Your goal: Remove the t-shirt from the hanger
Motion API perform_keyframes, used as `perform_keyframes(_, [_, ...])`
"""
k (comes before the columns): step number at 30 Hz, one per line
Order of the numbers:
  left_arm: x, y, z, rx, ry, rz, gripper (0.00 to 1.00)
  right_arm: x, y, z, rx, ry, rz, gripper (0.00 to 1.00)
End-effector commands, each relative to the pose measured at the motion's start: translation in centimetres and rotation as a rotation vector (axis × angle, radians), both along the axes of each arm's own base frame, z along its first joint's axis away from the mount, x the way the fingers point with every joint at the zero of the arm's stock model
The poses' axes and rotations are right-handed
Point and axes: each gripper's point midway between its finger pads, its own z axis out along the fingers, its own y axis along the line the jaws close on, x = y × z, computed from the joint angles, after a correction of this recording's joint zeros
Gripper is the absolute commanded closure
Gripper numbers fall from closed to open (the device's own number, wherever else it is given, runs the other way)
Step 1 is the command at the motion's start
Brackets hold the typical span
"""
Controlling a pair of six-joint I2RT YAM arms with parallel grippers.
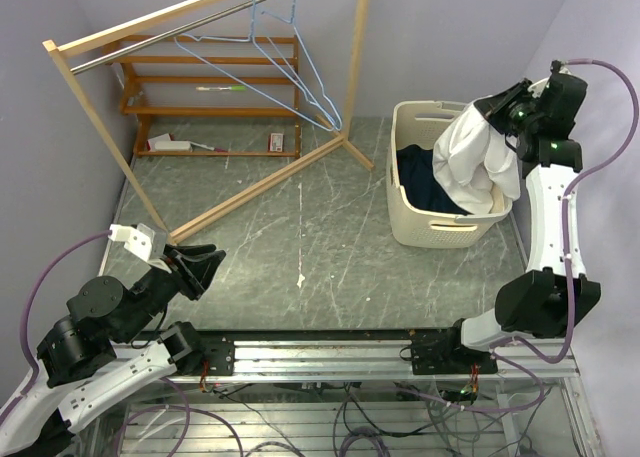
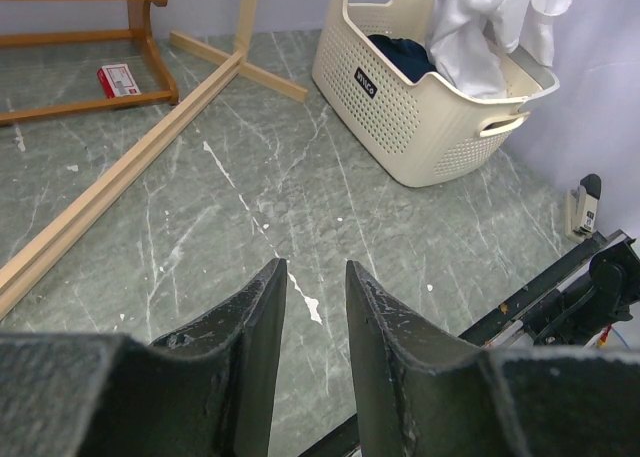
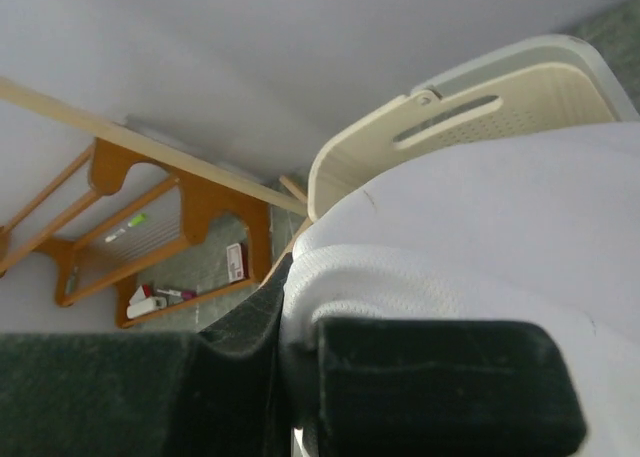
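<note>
A white t-shirt [image 1: 475,157] hangs from my right gripper [image 1: 497,112] over the cream laundry basket [image 1: 425,227]. The gripper is shut on the shirt's fabric [image 3: 440,247], which is pinched between its fingers. Light blue wire hangers [image 1: 290,62] hang bare on the wooden rack's metal rail [image 1: 180,32] at the back left. My left gripper [image 1: 200,267] is low at the near left, open and empty, pointing across the floor [image 2: 315,267]. The basket [image 2: 420,127] and the shirt [image 2: 480,27] also show in the left wrist view.
Dark clothing [image 1: 425,177] lies in the basket. The wooden rack's base beam [image 1: 260,192] runs diagonally over the green marble floor. A low wooden shelf [image 1: 200,112] at the back left holds a small box [image 1: 277,140] and small items.
</note>
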Motion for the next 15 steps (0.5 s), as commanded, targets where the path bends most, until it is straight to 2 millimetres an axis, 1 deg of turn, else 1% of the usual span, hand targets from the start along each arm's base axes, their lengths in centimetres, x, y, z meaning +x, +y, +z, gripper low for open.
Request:
perform_keyframes(1, [0.1,0.2,0.6,-0.025,-0.016,0.015,0.59,-1.5,1.7,7.0,-0.055,-0.21,0.062,1.0])
perform_keyframes(4, [0.1,0.3,0.6,-0.029,-0.016,0.016,0.59,-2.0,2.0,9.7,-0.065,-0.272,0.06,1.0])
perform_keyframes(8, [0.1,0.3,0.6,-0.03,-0.017,0.018,0.59,-3.2,2.1,14.6,-0.082,-0.386,0.045,1.0])
perform_keyframes(11, [0.1,0.3,0.6,-0.028,-0.015,0.018,0.59,-3.8,2.2,17.7,-0.09,-0.44,0.045,1.0])
perform_keyframes(14, [0.2,0.4,0.6,-0.028,-0.016,0.021,0.59,-3.9,2.4,19.4,-0.09,-0.459,0.055,1.0])
perform_keyframes(15, [0.1,0.4,0.6,-0.029,-0.017,0.021,0.59,-3.6,2.5,19.1,-0.085,-0.449,0.059,1.0])
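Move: The right hand grips the white t-shirt above the laundry basket, whose middle lies about 22 cm below it, some 5 cm back and 5 cm to its left. The navy t-shirt inside is around 24 cm below the right hand, 6 cm back and 8 cm left; the rack's near foot is roughly 27 cm left and 10 cm farther out, on the floor. From the idle left hand the basket is about 27 cm ahead and 46 cm to the right. Upward and gathering speed, the right hand climbs about 17 cm away from the basket, easing only slightly back towards the robot, while the wrist tips the fingers up by some 25 degrees. The fingers stay shut and keep their pinch on the white t-shirt, drawing its hanging cloth up with the hand. ##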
